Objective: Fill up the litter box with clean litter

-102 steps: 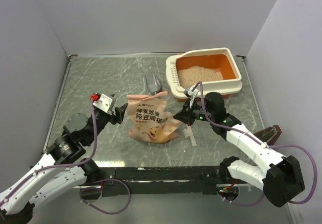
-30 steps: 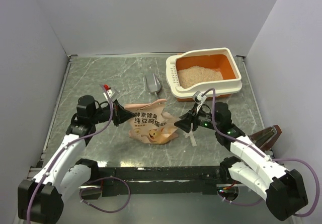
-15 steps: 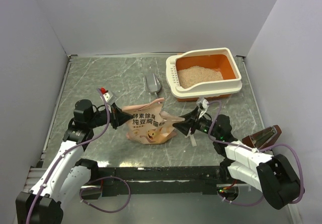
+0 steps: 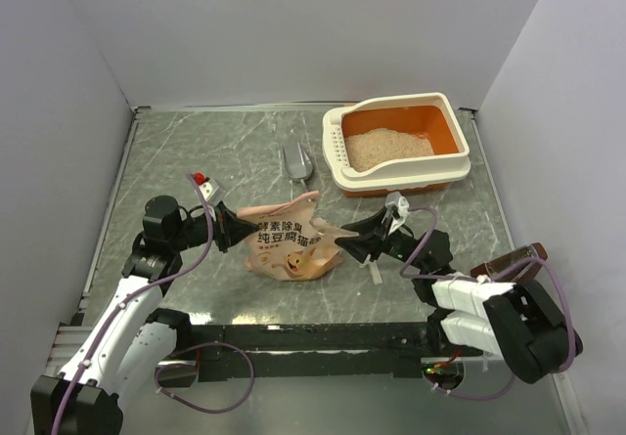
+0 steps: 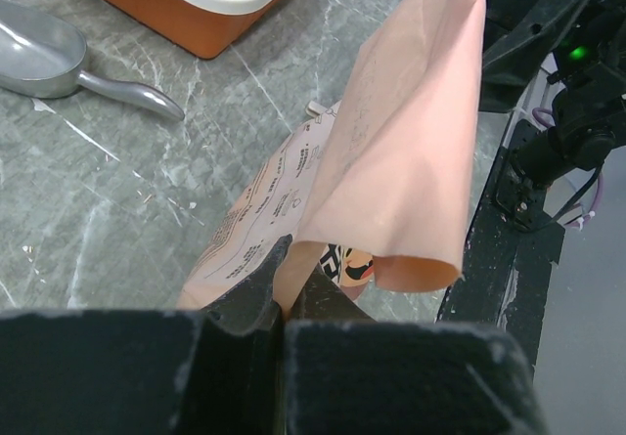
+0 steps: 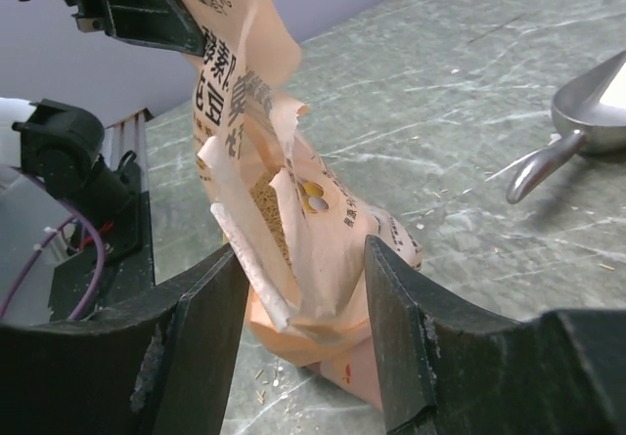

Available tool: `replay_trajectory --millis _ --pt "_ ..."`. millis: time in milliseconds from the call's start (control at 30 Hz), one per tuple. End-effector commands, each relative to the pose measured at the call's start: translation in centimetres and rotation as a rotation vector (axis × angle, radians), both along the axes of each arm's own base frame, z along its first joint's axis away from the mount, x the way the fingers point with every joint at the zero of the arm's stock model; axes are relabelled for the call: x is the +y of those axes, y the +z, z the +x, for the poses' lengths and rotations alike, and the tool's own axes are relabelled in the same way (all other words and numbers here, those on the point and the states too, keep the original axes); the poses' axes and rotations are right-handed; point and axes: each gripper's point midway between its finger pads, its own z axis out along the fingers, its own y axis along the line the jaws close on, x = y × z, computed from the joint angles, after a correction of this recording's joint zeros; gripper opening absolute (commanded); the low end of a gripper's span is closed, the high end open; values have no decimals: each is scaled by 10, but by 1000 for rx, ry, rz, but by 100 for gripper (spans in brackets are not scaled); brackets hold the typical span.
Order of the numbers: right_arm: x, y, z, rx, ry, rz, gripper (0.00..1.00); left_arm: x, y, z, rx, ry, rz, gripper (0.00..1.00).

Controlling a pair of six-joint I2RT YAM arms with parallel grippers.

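Note:
The litter box (image 4: 403, 170), cream rim and orange basin, stands at the back right with clean litter (image 4: 386, 148) in it. A tan-orange printed bag (image 4: 290, 245) lies mid-table. My left gripper (image 4: 233, 230) is shut on the bag's left edge and holds that flap up. In the left wrist view the left gripper (image 5: 284, 304) pinches the thin paper of the bag (image 5: 401, 161). My right gripper (image 4: 342, 244) is at the bag's right end. In the right wrist view the right gripper (image 6: 303, 259) stands open, its fingers on either side of the bag (image 6: 333, 220), where granules (image 6: 264, 210) show inside.
A grey metal scoop (image 4: 296, 162) lies left of the litter box, also seen as the scoop (image 5: 59, 59) and the scoop (image 6: 587, 112). A small white strip (image 4: 375, 272) lies near the right gripper. A dark brown object (image 4: 514, 261) sits at the right edge.
The left gripper has taken hold of the bag's left edge and keeps it lifted. The right gripper has opened in place, its fingers around the bag's right end.

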Motion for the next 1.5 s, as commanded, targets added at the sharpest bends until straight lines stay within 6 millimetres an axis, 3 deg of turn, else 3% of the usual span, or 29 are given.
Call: replay_trajectory --millis 0,133,167,233,400,567,633,700,733,900,967,1100,1333,1467 --pt "6 31 -7 -133 71 72 52 -2 18 -2 -75 -19 -28 1" --pt "10 34 -8 -114 106 95 32 -1 17 -2 -74 -19 -28 1" --pt "11 32 -9 -102 114 96 17 -2 17 -3 -72 -22 -29 1" --pt "10 37 -13 -97 124 129 0 -2 18 -6 -69 -29 -33 1" --pt "10 52 -28 -99 179 153 0 -3 16 -10 2 -41 -33 1" --pt "15 58 -47 7 307 74 0 -2 12 -10 219 -14 -6 1" --pt "14 70 -55 14 339 69 0 -6 21 -10 248 -8 -57 1" --pt "13 58 -59 123 352 22 0 -8 23 -12 360 15 -93 1" --pt "11 66 -63 105 355 18 0 -8 25 -9 392 19 -78 1" --pt "5 45 -74 253 341 -52 0 -6 -10 -26 696 38 -23 1" --pt "3 38 -76 295 338 -58 0 -9 -11 -36 758 14 -62 1" --pt "1 11 -86 436 350 -66 0 -5 -22 -55 820 41 -70 1" --pt "-4 -14 -102 719 348 -108 0 3 -36 -99 961 59 -51 1" --pt "-7 -19 -113 898 342 -108 0 6 -56 -112 1042 88 -51 1"
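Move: The litter bag's free right corner sits in the mouth of the open right fingers, about 2 cm left of and 2 cm below that hand. The bag's body lies roughly 12 cm to its left and 8 cm down; a white plastic strip is on the table about 8 cm to its right, level with it; the scoop lies some 27 cm ahead, 10 cm left. From the left hand, already pinching the other corner, the free corner is about 21 cm right, 3 cm back and 4 cm lower. The right fingers shut on the bag's free corner while dipping about 2 cm, then draw it back towards the base some 10 cm, first rising, then sinking again, swinging a little counter-clockwise. The left hand keeps its pinch, lagging before it too pulls back about 8 cm and sinks slightly. Both roll 40 to 50 degrees, upper side forward. ##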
